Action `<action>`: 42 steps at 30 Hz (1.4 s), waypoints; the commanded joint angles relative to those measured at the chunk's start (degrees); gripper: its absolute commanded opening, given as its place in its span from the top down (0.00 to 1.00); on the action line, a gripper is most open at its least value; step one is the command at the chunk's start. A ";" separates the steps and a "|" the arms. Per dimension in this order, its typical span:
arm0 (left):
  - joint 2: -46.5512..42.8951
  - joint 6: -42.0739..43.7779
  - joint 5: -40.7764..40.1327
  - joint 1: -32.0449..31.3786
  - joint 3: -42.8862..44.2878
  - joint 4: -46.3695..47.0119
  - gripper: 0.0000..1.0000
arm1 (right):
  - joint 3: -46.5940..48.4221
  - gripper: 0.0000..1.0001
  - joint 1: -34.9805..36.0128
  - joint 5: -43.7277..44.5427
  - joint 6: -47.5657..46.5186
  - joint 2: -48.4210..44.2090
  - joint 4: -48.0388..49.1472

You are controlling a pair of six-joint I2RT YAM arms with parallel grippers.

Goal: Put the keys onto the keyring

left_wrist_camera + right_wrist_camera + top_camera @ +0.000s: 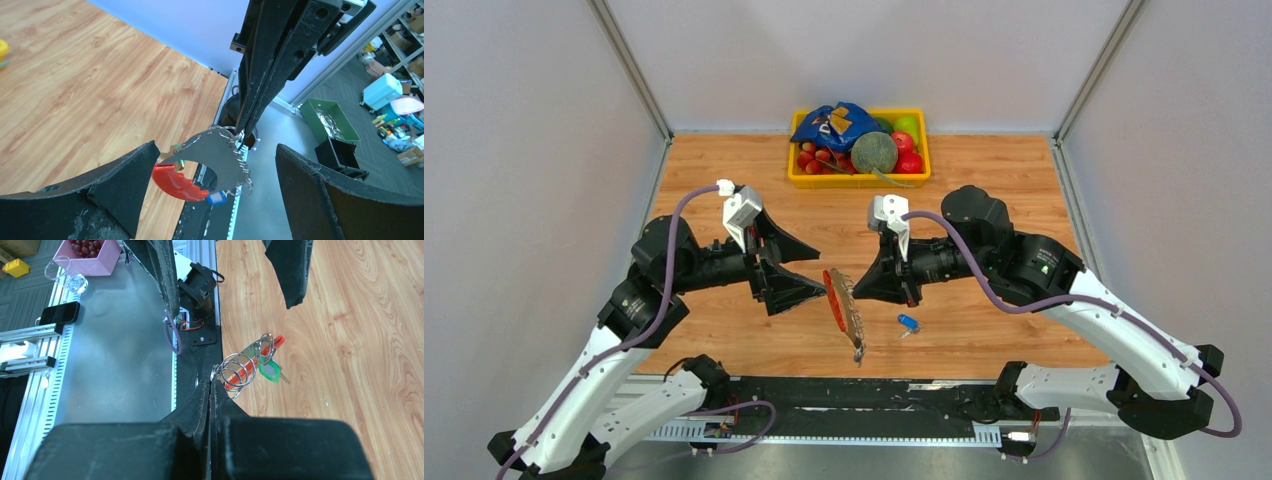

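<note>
The keyring (844, 308) hangs above the wooden table between both arms: a grey metal plate (215, 156), a red clip (177, 182) and several wire rings (239, 369). My right gripper (211, 383) is shut on its ring-lined edge. Wire rings dangle from the plate's lower end, and a green tag (270, 371) hangs beside the red clip. A blue-headed key (908, 322) lies loose on the table, right of the keyring. My left gripper (215, 147) stands wide open, both fingers just left of the keyring, touching nothing.
A yellow tray (859, 181) with fruit and a blue bag sits at the table's far edge. A black rail (844, 395) runs along the near edge under the keyring. Grey walls close in both sides.
</note>
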 commanded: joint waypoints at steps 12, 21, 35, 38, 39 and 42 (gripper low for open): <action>-3.52 -7.38 6.98 -0.10 -4.26 14.22 0.05 | 8.21 1.00 1.49 2.77 3.82 2.51 2.45; -3.79 -7.47 6.50 -0.10 -6.96 15.51 0.06 | 14.15 1.00 2.26 8.78 8.80 4.34 2.82; -1.64 -7.82 4.37 -0.10 -6.83 14.98 0.05 | 14.54 1.00 3.20 15.44 14.31 6.83 7.57; -1.11 -7.22 3.00 -0.10 -6.75 13.62 0.05 | 14.17 1.00 3.30 16.09 14.73 6.45 8.52; -0.98 -6.82 2.67 -0.10 -6.67 12.88 0.06 | 14.18 1.00 3.29 16.07 14.82 6.36 8.81; -0.74 -5.97 1.28 -0.13 -6.58 11.71 0.05 | 14.27 1.00 3.34 15.17 15.16 6.62 9.42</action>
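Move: The keyring's metal plate, hanging by its wire coils from my right fingers, has its middle about 3 cm to the right, 3 cm back and 8 cm below my open left fingers. From my right hand, the gap between the left fingertips is some 5 cm left, 2 cm ahead and 3 cm up. The plate hangs 2 cm left, 1 cm back and 5 cm below it; the loose blue key on the table is about 11 cm right, 3 cm ahead and 32 cm down. Still pinching the coils, my right hand lifts the keyring about 7 cm, going forward and left as well by 3 to 4 cm each and turning some 15 degrees clockwise, to bring the plate up to my left fingertips. My left hand stays wide open, draws back and up a couple of centimetres, then eases down and forward nearly to where it began, without closing. ##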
